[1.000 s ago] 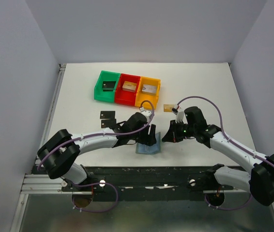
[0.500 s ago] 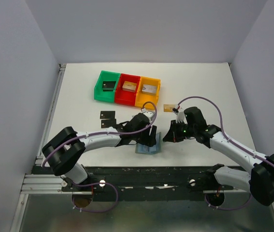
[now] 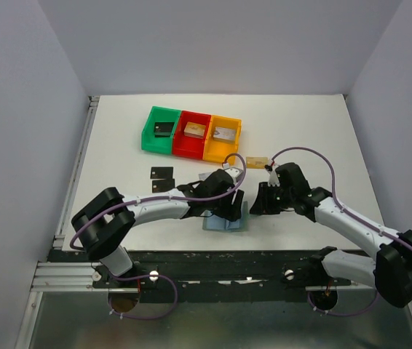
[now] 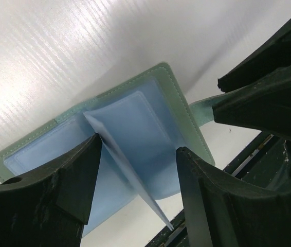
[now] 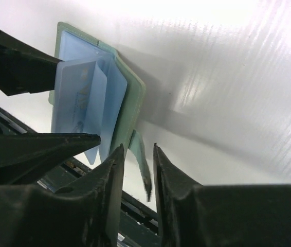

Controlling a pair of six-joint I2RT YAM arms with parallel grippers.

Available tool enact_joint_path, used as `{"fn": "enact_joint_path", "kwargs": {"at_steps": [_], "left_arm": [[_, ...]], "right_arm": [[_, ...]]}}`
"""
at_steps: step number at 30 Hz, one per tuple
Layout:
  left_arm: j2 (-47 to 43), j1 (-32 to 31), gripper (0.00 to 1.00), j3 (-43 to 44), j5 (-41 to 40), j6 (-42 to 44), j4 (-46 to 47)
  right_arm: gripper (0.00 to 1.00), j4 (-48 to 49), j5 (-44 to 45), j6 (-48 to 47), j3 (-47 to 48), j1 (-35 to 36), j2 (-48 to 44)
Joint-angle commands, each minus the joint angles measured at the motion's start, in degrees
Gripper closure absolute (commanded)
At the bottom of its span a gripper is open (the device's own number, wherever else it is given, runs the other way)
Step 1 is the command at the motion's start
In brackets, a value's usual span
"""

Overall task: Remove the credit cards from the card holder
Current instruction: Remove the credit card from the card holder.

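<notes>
The card holder [image 3: 224, 220] lies open near the table's front edge, grey-green outside [image 4: 179, 103] with pale blue pockets [image 4: 135, 118]. My left gripper [image 4: 138, 149] [image 3: 231, 206] is open, its fingers either side of an upright inner pocket leaf. A pale card [image 5: 78, 98] shows in the pockets. My right gripper [image 5: 138, 149] [image 3: 254, 205] stands just right of the holder, jaws slightly open, and the closing tab [image 5: 142, 164] hangs loose between them. Two black credit cards [image 3: 161, 173] [image 3: 161, 187] lie left of the arms and a gold-tan one [image 3: 257, 160] lies behind the right gripper.
Green [image 3: 161, 131], red [image 3: 191, 133] and orange [image 3: 223, 135] bins stand in a row at the back, each with a flat card inside. The black frame rail [image 3: 213, 258] runs just in front of the holder. Grey walls close in both sides.
My right gripper has opened from shut and the tab now hangs free between its jaws. The left gripper has slid a little to the right over the holder.
</notes>
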Motion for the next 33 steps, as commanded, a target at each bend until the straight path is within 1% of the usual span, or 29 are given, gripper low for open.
{"fn": "enact_joint_path", "kwargs": {"at_steps": [1, 7, 11, 14, 24, 29, 31, 33], "left_arm": [[1.22, -0.7, 0.28, 1.58, 0.7, 1.25, -1.64], [1.4, -0.79, 0.28, 1.49, 0.52, 1.16, -1.73], [1.22, -0.79, 0.28, 1.31, 0.08, 1.16, -1.91], [1.05, -0.79, 0.28, 1.4, -0.01, 1.16, -1.82], [0.34, -0.79, 0.28, 0.96, -0.36, 1.25, -1.82], [-0.1, -0.79, 0.28, 0.79, -0.53, 1.43, -1.73], [-0.1, -0.79, 0.28, 0.7, -0.53, 1.43, -1.64], [-0.27, -0.79, 0.29, 0.79, -0.53, 1.43, -1.55]], "right_arm": [[0.6, -2.4, 4.35, 0.76, 0.37, -0.23, -2.49], [0.55, -3.11, 4.09, 0.41, 0.98, -0.23, -4.25], [0.51, -0.82, 0.15, 0.76, 0.46, -0.23, -4.26], [0.5, 0.32, -2.85, 1.29, 0.37, -0.23, -1.98], [0.34, 3.92, -4.61, 3.57, -1.48, -0.23, 2.6], [0.33, 4.54, -5.14, 3.4, -0.78, -0.23, 5.4], [0.36, 5.15, -6.1, 3.4, -0.6, -0.23, 6.72], [0.41, 5.6, -6.81, 3.58, -0.34, -0.23, 7.96]]}}
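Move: The card holder's strap lies right between the right fingertips, perhaps 1 cm left and 1 cm below; the holder's middle is some 11 cm to that hand's left, 3 cm back and 3 cm lower, the yellow card about 18 cm straight ahead. From the left hand, already over the pockets, the strap is roughly 6 cm to the right and 2 cm ahead. Opening wide around the strap, the right hand rises about 1 cm, then sinks 3 cm, easing left. ##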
